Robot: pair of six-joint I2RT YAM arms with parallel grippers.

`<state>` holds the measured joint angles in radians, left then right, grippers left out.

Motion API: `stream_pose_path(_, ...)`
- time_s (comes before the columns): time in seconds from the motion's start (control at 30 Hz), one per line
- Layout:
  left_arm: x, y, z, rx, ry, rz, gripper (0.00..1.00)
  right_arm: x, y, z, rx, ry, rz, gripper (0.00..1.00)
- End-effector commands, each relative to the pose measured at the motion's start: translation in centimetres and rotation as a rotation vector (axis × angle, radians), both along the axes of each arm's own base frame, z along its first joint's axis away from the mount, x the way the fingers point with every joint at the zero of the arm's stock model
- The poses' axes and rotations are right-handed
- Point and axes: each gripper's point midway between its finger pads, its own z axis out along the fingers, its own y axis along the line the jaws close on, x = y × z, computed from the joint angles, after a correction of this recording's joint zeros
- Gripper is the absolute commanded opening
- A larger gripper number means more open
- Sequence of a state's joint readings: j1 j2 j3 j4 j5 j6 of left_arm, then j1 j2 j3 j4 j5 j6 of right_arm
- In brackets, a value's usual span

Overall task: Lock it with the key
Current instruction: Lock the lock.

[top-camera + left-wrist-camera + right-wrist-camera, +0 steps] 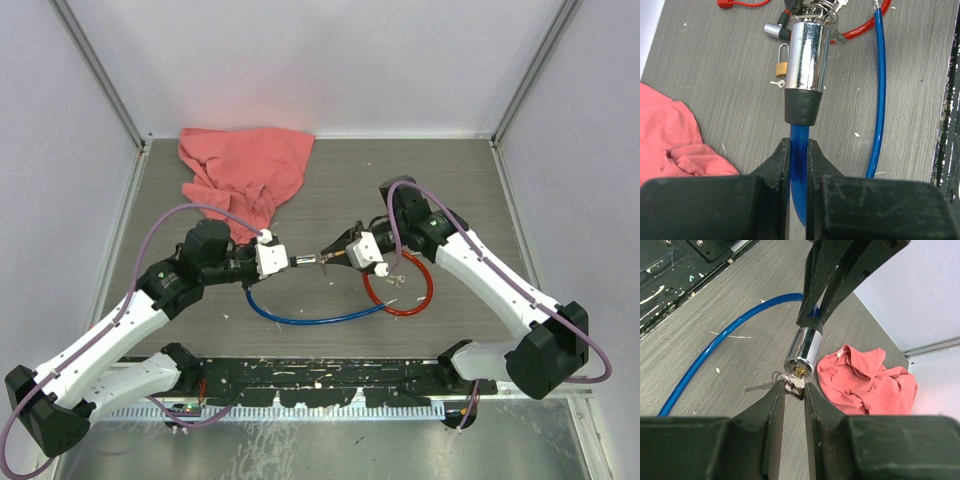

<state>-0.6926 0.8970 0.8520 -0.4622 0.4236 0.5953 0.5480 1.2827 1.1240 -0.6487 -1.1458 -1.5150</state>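
Note:
The lock is a chrome cylinder [807, 55] with a black collar on the end of a blue cable [880, 95]. My left gripper [798, 150] is shut on the blue cable just behind the collar and holds the cylinder [303, 262] off the table, pointing right. The key [799, 384] sits in the brass keyhole at the cylinder's face [804, 354], with a ring and a spare key [760, 386] hanging from it. My right gripper [795, 387] faces the cylinder end-on, and its fingertips are closing on the key's head. From above, the two grippers meet nose to nose at mid-table [335, 258].
A red cable loop [405, 298] lies right of the blue cable [300, 318]. A small brass padlock [781, 67] rests beside it. A crumpled red cloth [245, 170] lies at the back left. White walls enclose the table, and a black rail [320, 380] runs along the near edge.

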Motion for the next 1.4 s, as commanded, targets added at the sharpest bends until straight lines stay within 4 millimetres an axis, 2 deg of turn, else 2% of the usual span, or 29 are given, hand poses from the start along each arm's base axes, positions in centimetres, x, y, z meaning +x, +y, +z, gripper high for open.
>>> stream_pose_path(0.0,-0.2,-0.7,1.8,-0.053,-0.045,-0.037,0.00,0.5,0.4,1.6,0.030,-0.015,-0.017,0.23)
stream_pose_path(0.23,-0.3,-0.7,1.8,-0.055,-0.046,-0.039,0.00,0.4,0.5,1.6,0.029,0.108,-0.071,0.13)
stream_pose_path(0.4,-0.3,-0.7,1.8,-0.054,-0.045,-0.038,0.00,0.0,0.5,1.5,0.029,0.210,-0.100,0.12)
stream_pose_path(0.7,0.0,-0.2,1.3,-0.031,-0.007,0.008,0.00,-0.2,-0.3,2.6,0.010,0.307,-0.191,0.53)
stream_pose_path(0.77,0.0,-0.2,1.4,-0.030,-0.005,0.015,0.00,-0.4,-0.8,2.8,0.011,0.310,-0.197,0.57)
stream_pose_path(0.97,0.1,-0.1,1.6,-0.027,0.023,0.031,0.00,-0.7,-2.3,3.2,0.013,0.363,-0.244,0.59)
stream_pose_path(1.1,0.3,0.2,1.7,-0.019,0.072,0.086,0.00,-0.6,-3.7,3.1,0.025,0.476,-0.287,0.58)
stream_pose_path(1.23,0.2,0.7,1.8,-0.029,0.114,0.142,0.00,-0.6,-5.1,1.3,0.038,0.703,-0.384,0.58)
stream_pose_path(1.37,0.0,0.9,1.7,-0.065,0.167,0.192,0.00,0.0,-7.1,-1.6,0.019,0.791,-0.523,0.58)
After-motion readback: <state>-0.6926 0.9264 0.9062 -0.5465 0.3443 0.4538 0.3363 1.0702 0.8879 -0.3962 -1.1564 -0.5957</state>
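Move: The key's head, standing in the end of the chrome barrel, sits right between the right fingertips, within about 1 cm; the barrel's middle is some 5 cm to that hand's left, level with it fore and aft and in height. The brass padlock lies on the table about 20 cm below, some 6 cm ahead and 3 cm to the right. From the left hand, which holds the blue cable behind the barrel, the key is about 10 cm to the right, 1 cm ahead and 2 cm higher. Rolling in place about the line of its fingers, top edge going forward, the right hand tightens a little on the key and turns some 10 degrees, then opens. Still rolling, it backs off to the right by about 6 cm, rising briefly before dipping, and ends open and clear of the key. The left hand keeps its grip on the cable, turning slightly counter-clockwise at the end. ##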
